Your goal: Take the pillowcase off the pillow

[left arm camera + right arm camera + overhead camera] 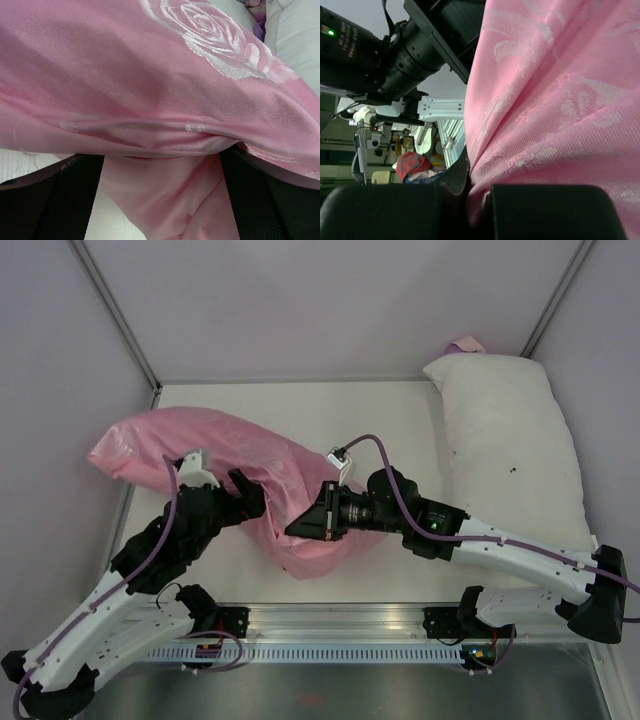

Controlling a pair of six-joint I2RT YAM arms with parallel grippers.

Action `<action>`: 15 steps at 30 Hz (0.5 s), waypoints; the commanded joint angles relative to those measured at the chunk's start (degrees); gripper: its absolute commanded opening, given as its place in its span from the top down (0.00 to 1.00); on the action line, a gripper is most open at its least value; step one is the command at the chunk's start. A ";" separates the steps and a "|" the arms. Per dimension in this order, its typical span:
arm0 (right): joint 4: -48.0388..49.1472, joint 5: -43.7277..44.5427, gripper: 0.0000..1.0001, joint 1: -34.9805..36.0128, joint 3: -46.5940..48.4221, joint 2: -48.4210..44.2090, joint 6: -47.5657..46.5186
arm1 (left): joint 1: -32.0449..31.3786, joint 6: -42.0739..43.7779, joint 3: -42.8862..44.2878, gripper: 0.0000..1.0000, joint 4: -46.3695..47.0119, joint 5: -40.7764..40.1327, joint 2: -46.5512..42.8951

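Observation:
The pink pillowcase point(215, 445) with pale rose prints lies bulging across the left half of the table, its near end bunched between the two arms. The pillow is in plain view on the right side of the table. My left gripper point(250, 497) is open against the case's near side. In the left wrist view its dark fingers point(65, 200) stand wide apart, a fold of the pillowcase point(165, 90) draped over and hanging between them. My right gripper point(303, 524) is shut on the pillowcase's bunched end; in the right wrist view the pillowcase point(555, 100) is pinched between the pads point(545, 212).
A white pillow with small dark specks point(510, 440) lies along the right side of the table, a scrap of purple cloth point(465, 343) behind it. An aluminium rail point(330, 625) runs along the near edge. Pale walls enclose the back and sides.

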 commanded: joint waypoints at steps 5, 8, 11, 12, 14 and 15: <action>5.35 2.33 1.00 1.58 8.94 -0.63 -2.36 | 0.55 13.84 16.64 0.00 15.26 -0.08 20.13; -0.63 10.60 1.00 -2.27 11.85 -0.45 -0.88 | 3.44 15.51 28.50 0.00 11.84 7.04 33.56; -0.38 11.84 1.00 -11.99 9.76 -0.45 2.19 | 5.74 16.21 40.11 0.00 7.89 10.84 45.62; 0.58 10.45 1.00 -21.27 8.35 1.21 2.47 | 6.52 19.35 46.77 0.00 7.35 10.32 54.78; 0.51 8.25 1.00 -27.49 7.90 3.75 2.64 | 6.79 19.73 52.09 0.00 5.07 8.04 57.48; 1.38 7.11 1.00 -30.91 7.72 5.34 3.08 | 7.57 20.95 54.81 0.00 4.28 7.07 59.68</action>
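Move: The pillowcase is already bunched in the right hand. Its broad middle hangs about 4 cm ahead of the left hand and 3 cm lower, which is some 9 cm ahead, 6 cm left and 8 cm below the right hand. Its loose far end trails roughly 12 cm ahead and 24 cm left of the left hand, about 5 cm lower. The white pillow lies about 27 cm ahead and 48 cm right of the right hand, some 25 cm below. Forward and gathering speed, both hands sweep some 15 cm out over the table, bearing right and rising a little. The right hand keeps its shut grip on the bunched pillowcase and swings about 30 degrees clockwise; the left stays wide open close behind the hanging cloth, veering farther right, its left side rolling upward. ##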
